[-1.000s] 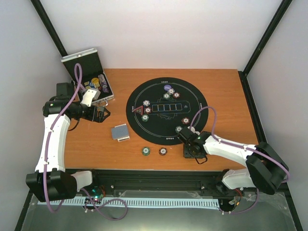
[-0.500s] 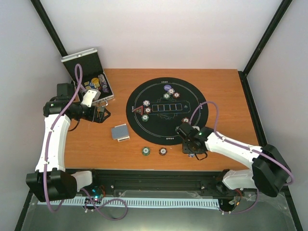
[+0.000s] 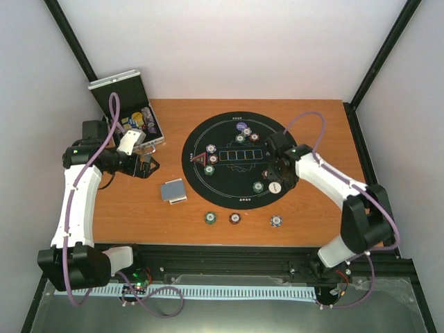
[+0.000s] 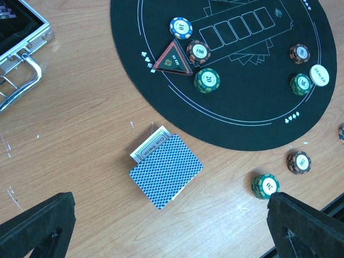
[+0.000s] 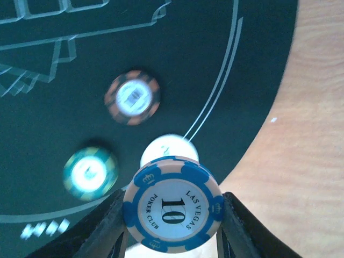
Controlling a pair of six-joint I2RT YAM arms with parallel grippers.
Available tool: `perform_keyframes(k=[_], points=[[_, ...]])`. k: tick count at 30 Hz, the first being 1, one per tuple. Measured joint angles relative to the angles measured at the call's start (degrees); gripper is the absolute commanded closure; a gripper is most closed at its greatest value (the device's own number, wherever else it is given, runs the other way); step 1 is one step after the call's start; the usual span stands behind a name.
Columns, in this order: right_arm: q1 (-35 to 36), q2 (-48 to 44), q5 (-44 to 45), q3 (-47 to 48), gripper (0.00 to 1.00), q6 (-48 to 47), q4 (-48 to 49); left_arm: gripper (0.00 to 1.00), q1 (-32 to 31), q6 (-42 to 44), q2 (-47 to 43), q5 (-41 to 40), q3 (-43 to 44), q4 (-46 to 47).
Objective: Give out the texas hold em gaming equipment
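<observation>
My right gripper (image 5: 173, 217) is shut on a blue-and-white poker chip (image 5: 173, 204) marked 10, held flat above the right part of the black mat (image 3: 229, 184). Below it on the mat lie a white disc (image 5: 169, 148), a green chip (image 5: 90, 173) and a maroon chip (image 5: 133, 98). In the top view the right gripper (image 3: 277, 173) hangs just behind the white disc (image 3: 275, 187). The blue-backed deck of cards (image 4: 165, 170) lies on the wood left of the mat. My left gripper (image 4: 170, 215) is open, high above the table, holding nothing.
An open metal case (image 3: 128, 104) with chips stands at the back left. More chips (image 4: 199, 51) and a triangular marker (image 4: 173, 58) sit on the mat's left part. Three chips (image 3: 235, 218) lie on the wood near the front edge.
My right gripper rose from the front edge of the table and moved back over the mat's right side with the blue chip. One chip stays where it was. The left arm is still.
</observation>
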Motion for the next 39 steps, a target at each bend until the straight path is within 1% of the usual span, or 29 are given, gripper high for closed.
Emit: perform_keyframes(k=[5,9,16,19,20,23,24,26,30,33,35,39], points=[[-7.61,8.94,-1.4,2.67,0.79,-4.7,3.17,0.0,0.0,3.56,0.0,-0.37,-0.74,-0.72],[-10.99,13.75,-3.37,3.45,0.78,-7.06,5.09,0.0,0.0,7.23,0.24,-1.05,-3.06,-1.27],[-13.49,19.21,-6.21,6.1,0.78,-9.09,7.45,0.0,0.0,13.29,1.09,-0.33,-6.25,-1.6],[-14.12,21.38,-6.91,6.97,0.75,-9.64,8.63,0.0,0.0,16.52,1.05,0.37,-8.0,-1.6],[-14.27,22.12,-7.15,7.26,0.72,-9.73,8.9,0.0,-0.02,17.62,0.96,0.48,-8.79,-1.55],[-14.49,23.82,-7.52,7.98,0.51,-9.97,9.35,0.0,-0.72,20.94,0.11,0.46,-10.86,-1.62],[-14.51,23.82,-7.58,8.17,0.48,-10.03,9.49,0.0,-1.16,21.81,-0.11,0.26,-11.21,-1.64],[-14.56,23.91,-7.72,8.41,0.37,-10.23,10.05,0.0,-2.58,23.19,-0.48,-0.42,-11.61,-1.53],[-14.56,23.76,-7.74,8.37,0.24,-9.99,10.82,0.0,-6.93,25.42,-0.44,-2.91,-12.83,-0.61],[-14.53,21.33,-8.22,7.32,0.13,-10.16,11.06,0.0,-9.33,27.15,1.09,-4.85,-13.84,0.5],[-14.21,17.51,-8.41,6.29,0.01,-10.1,10.93,0.0,-10.47,28.37,2.56,-6.29,-14.78,1.97],[-12.15,8.04,-8.59,4.66,0.0,-9.49,11.04,0.0,-12.44,31.32,4.68,-9.62,-17.53,5.07]])
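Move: The right hand holds a blue-and-white 10 chip; its bare spot at the mat's right side lies about 8 cm ahead, 4 cm right and 9 cm below. Left of that spot by 5 cm is a brown chip; the dealer button is roughly 7 cm nearer than the spot. The card deck lies some 2 cm ahead, 5 cm right and 22 cm below the open left hand; a green stack is 13 cm right and 11 cm nearer than the deck. The right hand carries the pinched 10 chip forward and down about 9 cm each way, drifting right, onto the mat beyond the dealer button, opens wide to let go and rises some 8 cm clear. Meanwhile the left hand, open throughout, sinks some 12 cm towards the card deck while drawing back and slightly right, its wrist turning about 35 degrees clockwise. ##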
